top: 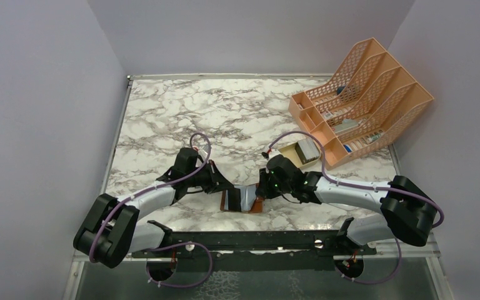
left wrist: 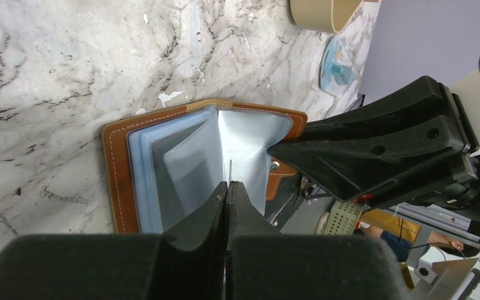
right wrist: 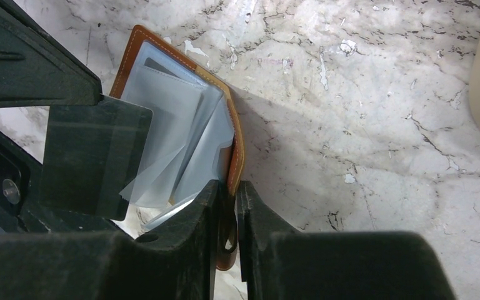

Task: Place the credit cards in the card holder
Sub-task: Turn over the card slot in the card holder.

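The brown leather card holder (top: 245, 200) lies opened on the marble between both arms, its clear sleeves fanned up (left wrist: 181, 162). My left gripper (left wrist: 227, 184) is shut on a dark credit card (right wrist: 94, 156), held on edge over the sleeves; only its thin edge (left wrist: 230, 170) shows in the left wrist view. My right gripper (right wrist: 228, 187) straddles the holder's right cover edge (right wrist: 236, 150) and snap strap. Its jaws stand slightly apart, with a dark gap beside the leather. In the top view the left gripper (top: 227, 185) and right gripper (top: 261, 190) flank the holder.
An orange mesh file rack (top: 362, 94) stands at the back right, with a tan tray (top: 303, 153) in front of it, close behind my right arm. A blue-and-clear packet (left wrist: 336, 62) lies near the tray (left wrist: 322, 12). The table's near edge runs just in front of the holder.
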`<state>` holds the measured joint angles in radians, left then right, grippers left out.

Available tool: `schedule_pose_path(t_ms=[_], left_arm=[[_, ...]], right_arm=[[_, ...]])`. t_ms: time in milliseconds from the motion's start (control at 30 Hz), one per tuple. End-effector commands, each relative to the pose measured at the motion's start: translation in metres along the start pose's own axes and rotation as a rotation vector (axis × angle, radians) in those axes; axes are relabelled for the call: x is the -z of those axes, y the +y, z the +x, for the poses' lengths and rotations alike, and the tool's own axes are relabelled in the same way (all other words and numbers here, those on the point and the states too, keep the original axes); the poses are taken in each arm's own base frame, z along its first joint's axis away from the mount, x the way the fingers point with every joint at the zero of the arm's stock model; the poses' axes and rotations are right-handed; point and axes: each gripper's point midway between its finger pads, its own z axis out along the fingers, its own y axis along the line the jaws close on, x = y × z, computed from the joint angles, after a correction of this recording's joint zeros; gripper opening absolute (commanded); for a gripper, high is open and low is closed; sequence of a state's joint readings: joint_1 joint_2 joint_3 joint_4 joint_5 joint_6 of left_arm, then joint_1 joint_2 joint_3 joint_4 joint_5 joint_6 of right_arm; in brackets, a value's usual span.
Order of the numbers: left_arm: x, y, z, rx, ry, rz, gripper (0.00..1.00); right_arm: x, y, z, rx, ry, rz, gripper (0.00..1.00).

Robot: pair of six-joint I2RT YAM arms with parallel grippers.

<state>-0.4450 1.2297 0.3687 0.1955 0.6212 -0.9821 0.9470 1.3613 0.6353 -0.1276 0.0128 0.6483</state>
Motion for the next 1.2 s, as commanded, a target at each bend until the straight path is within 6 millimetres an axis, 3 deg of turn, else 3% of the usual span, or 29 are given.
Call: schedule_pose_path(t_ms=[0, 167, 400, 600, 667, 1000, 1167], left_arm=[[0.001, -0.01, -0.002, -0.017, -0.004, 0.053, 0.0], [0.0, -0.013, -0.005, -0.023, -0.019, 0.058, 0.0], [-0.003, -0.02, -0.011, -0.042, -0.029, 0.061, 0.0], [-0.013, -0.017, -0.008, -0.052, -0.018, 0.034, 0.0], [-0.015, -0.018, -0.007, -0.056, -0.016, 0.033, 0.0], [-0.021, -0.027, -0.012, -0.074, -0.028, 0.036, 0.0], [-0.023, -0.028, -0.012, -0.076, -0.027, 0.031, 0.0]], right_arm=[[0.002, 0.005, -0.009, 0.017, -0.013, -0.009, 0.21], [0.017, 0.015, -0.024, 0.021, -0.043, -0.027, 0.37], [0.049, 0.03, -0.049, 0.043, -0.089, -0.056, 0.43], [0.053, 0.054, -0.044, 0.037, -0.095, -0.179, 0.44], [0.053, 0.058, -0.043, 0.063, -0.117, -0.193, 0.48], [0.05, 0.065, -0.034, 0.19, -0.201, -0.042, 0.67], [0.037, 0.064, -0.012, 0.29, -0.229, 0.004, 0.73]])
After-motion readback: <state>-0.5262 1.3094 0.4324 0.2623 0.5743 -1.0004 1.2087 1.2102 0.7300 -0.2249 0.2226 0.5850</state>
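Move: The left hand still holds the black card, its middle about 4 cm back from the fingertips and 1 cm below. The upright card-slot page is some 4 cm back, 4 cm right and 4 cm below that hand, with the holder's middle just under it, 4 cm back, 3 cm right. From the right hand, at the holder's right edge, the black card is about 9 cm left and 2 cm back, a touch higher; the page is 5 cm left, 1 cm back; the beige tray is 15 cm ahead, 13 cm right. The right hand opens off the holder's right edge and rises about 8 cm, then swings back and left, some 3 to 4 cm each way, over the holder towards the near end of the black card, its fingers spreading wide and its wrist turning modestly. Meanwhile the left hand, fingers still shut on the card, eases slightly up and then travels about 2.5 cm right, carrying the card against the slot page to swing the page rightwards. ##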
